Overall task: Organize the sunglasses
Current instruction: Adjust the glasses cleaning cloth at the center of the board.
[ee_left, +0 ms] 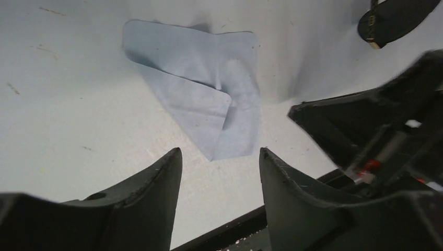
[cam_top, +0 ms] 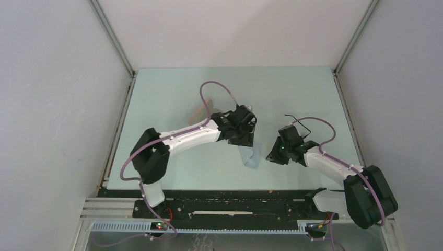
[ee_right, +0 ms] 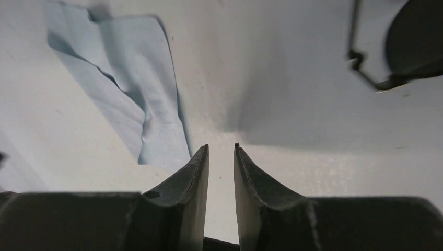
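The sunglasses (ee_right: 402, 49) are a thin dark-framed pair lying on the table. They show at the top right of the right wrist view, and one lens shows at the top right of the left wrist view (ee_left: 392, 21). From above, only a slim arm (cam_top: 289, 117) sticks out behind the right arm. My left gripper (ee_left: 220, 154) is open and empty, hovering just before the near corner of a folded grey-blue cloth (ee_left: 203, 89). My right gripper (ee_right: 220, 149) is empty, with its jaws only a narrow gap apart. It is over bare table, between the cloth (ee_right: 125, 89) and the sunglasses.
From above, the cloth (cam_top: 252, 155) lies between the left gripper (cam_top: 248, 140) and the right gripper (cam_top: 271, 156). A salmon-pink case (cam_top: 197, 111) peeks out behind the left arm. The right arm's wrist (ee_left: 376, 130) fills the right of the left wrist view. Walls enclose the table on three sides.
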Tool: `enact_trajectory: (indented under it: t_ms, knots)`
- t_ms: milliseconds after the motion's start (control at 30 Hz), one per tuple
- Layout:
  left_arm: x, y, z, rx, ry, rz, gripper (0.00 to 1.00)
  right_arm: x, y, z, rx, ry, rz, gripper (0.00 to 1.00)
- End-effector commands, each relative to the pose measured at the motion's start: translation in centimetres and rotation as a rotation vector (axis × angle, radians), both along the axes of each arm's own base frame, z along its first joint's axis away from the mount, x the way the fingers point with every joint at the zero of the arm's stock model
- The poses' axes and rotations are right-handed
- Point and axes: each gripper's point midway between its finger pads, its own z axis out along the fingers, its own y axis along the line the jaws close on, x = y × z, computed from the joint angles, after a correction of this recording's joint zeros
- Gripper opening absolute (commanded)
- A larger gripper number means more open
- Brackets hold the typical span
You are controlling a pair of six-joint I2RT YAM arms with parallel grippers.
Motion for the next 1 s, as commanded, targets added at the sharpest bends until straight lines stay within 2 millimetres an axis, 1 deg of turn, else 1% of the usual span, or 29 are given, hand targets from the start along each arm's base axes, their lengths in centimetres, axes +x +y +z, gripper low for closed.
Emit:
enact_trajectory:
  t_ms: [0,67,167,267,300,333,400,600,800,967]
  knots:
    - [0.6,-1.3,-0.3,0.059,-0.024,0.002,0.59,1.3,-1.4,1.5,0.043,-0.051,-0.047,0.32]
    - [0.7,-2.0,-1.1,0.092,-0.026,0.003,0.57,1.7,-2.4,1.6,0.069,-0.049,-0.080,0.32]
    - [0.4,-3.1,-2.2,0.151,-0.036,-0.012,0.56,1.9,-3.3,1.4,0.098,-0.034,-0.102,0.32]
    - [0.1,-4.3,-3.4,0.177,-0.020,-0.020,0.48,2.0,-3.7,1.2,0.120,-0.016,-0.107,0.32]
    - [0.3,-4.5,-3.4,0.184,-0.026,-0.009,0.43,2.0,-3.7,1.1,0.126,-0.012,-0.108,0.32]
    - [0.4,-4.5,-3.8,0.203,-0.030,0.004,0.40,2.1,-3.8,1.1,0.132,-0.007,-0.110,0.31]
    - [0.7,-4.7,-4.6,0.223,-0.027,0.023,0.37,2.1,-3.8,1.0,0.138,-0.005,-0.108,0.31]
    - [1.0,-4.8,-5.9,0.285,-0.007,0.048,0.36,2.2,-3.8,1.3,0.149,-0.014,-0.101,0.31]
    - [1.0,-3.9,-7.1,0.326,-0.007,0.081,0.33,2.2,-3.9,1.4,0.152,-0.016,-0.101,0.31]
    - [0.8,-3.6,-7.8,0.337,0.005,0.084,0.25,2.3,-4.0,1.4,0.153,-0.018,-0.101,0.31]
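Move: The glasses cleaning cloth lies about 10 cm below the left hand, some 4 cm to its right and 2 cm back. From the left hand the pink glasses case is roughly 20 cm to the left and 20 cm farther out. From the right hand the cloth is about 8 cm left and 2 cm ahead, a couple of centimetres below; the sunglasses lie about 15 cm to this hand's right and 16 cm ahead. The left gripper comes down close over the middle of the cloth, sinking about 8 cm while shifting right nearly 5 cm, then easing back left a centimetre; touch can't be made out. Its wrist rolls some 20 degrees so the fingers point more steeply down, and they narrow from over half open to about a quarter. The right hand backs away from the cloth, rightward and a little forward, its slightly open fingers unchanged. ##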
